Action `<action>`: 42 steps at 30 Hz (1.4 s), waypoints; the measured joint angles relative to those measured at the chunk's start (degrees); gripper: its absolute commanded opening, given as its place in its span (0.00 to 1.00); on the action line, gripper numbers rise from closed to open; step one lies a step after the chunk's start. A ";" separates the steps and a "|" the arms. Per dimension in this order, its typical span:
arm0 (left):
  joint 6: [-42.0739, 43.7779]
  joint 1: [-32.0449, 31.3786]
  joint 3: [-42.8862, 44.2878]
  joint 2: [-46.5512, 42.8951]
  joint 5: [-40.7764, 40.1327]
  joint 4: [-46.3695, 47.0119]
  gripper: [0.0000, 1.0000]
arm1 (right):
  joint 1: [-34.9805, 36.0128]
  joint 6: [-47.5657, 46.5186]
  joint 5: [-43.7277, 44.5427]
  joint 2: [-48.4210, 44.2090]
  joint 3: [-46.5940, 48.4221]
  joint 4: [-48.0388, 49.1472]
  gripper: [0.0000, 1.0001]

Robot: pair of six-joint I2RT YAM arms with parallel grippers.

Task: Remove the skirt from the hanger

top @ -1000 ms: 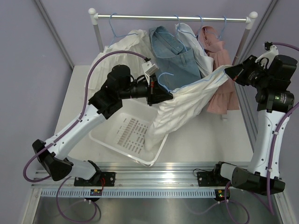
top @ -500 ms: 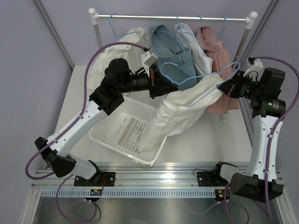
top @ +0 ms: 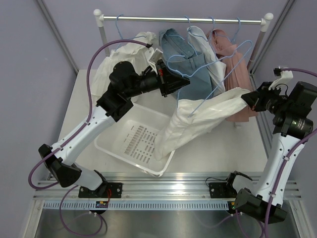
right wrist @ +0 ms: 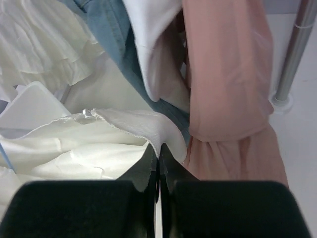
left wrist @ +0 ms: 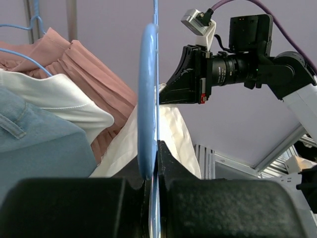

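The white skirt (top: 198,121) stretches from my right gripper (top: 246,97) down into the white basket (top: 124,144). That gripper is shut on the skirt's hem (right wrist: 148,130), its jaws (right wrist: 158,154) pinching the cloth edge. My left gripper (top: 184,79) is shut on the light-blue wire hanger (top: 204,103), held up in front of the hung clothes. In the left wrist view the hanger (left wrist: 147,99) stands edge-on between the closed jaws (left wrist: 154,148), with the skirt (left wrist: 176,131) behind. The hanger's lower corner still lies against the skirt's top fold.
A clothes rail (top: 183,19) crosses the back, carrying a denim garment (top: 185,47), a white top (top: 203,42) and a pink dress (top: 233,59) on blue hangers. White frilled cloth (top: 131,52) hangs at the left. The rail's right post (right wrist: 292,64) stands close to my right gripper.
My left gripper has lifted the hanger up and back toward the rail. My right gripper has drawn the skirt toward the front and lower, so most of the hanger now shows clear of the cloth.
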 measured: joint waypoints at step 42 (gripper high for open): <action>4.37 2.25 6.29 -1.53 -9.86 -5.64 0.00 | 4.15 -51.04 -9.77 8.66 2.32 -28.39 0.67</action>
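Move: The left hand grips the blue hanger. The middle of the white skirt, whose far end the right fingers already pinch, lies about 20 cm below the left hand, 5 cm back and 5 to its right. Blue jeans hang 15 cm ahead of the left hand, 2 right and 10 lower. From the right hand the skirt's middle is 17 cm left, 6 back and 10 down; the pink dress is 11 ahead, 3 left and 5 lower. Right hand sinks about 13 cm, opens, releasing the skirt, then rises 6; left weaves, lifting the held hanger. ##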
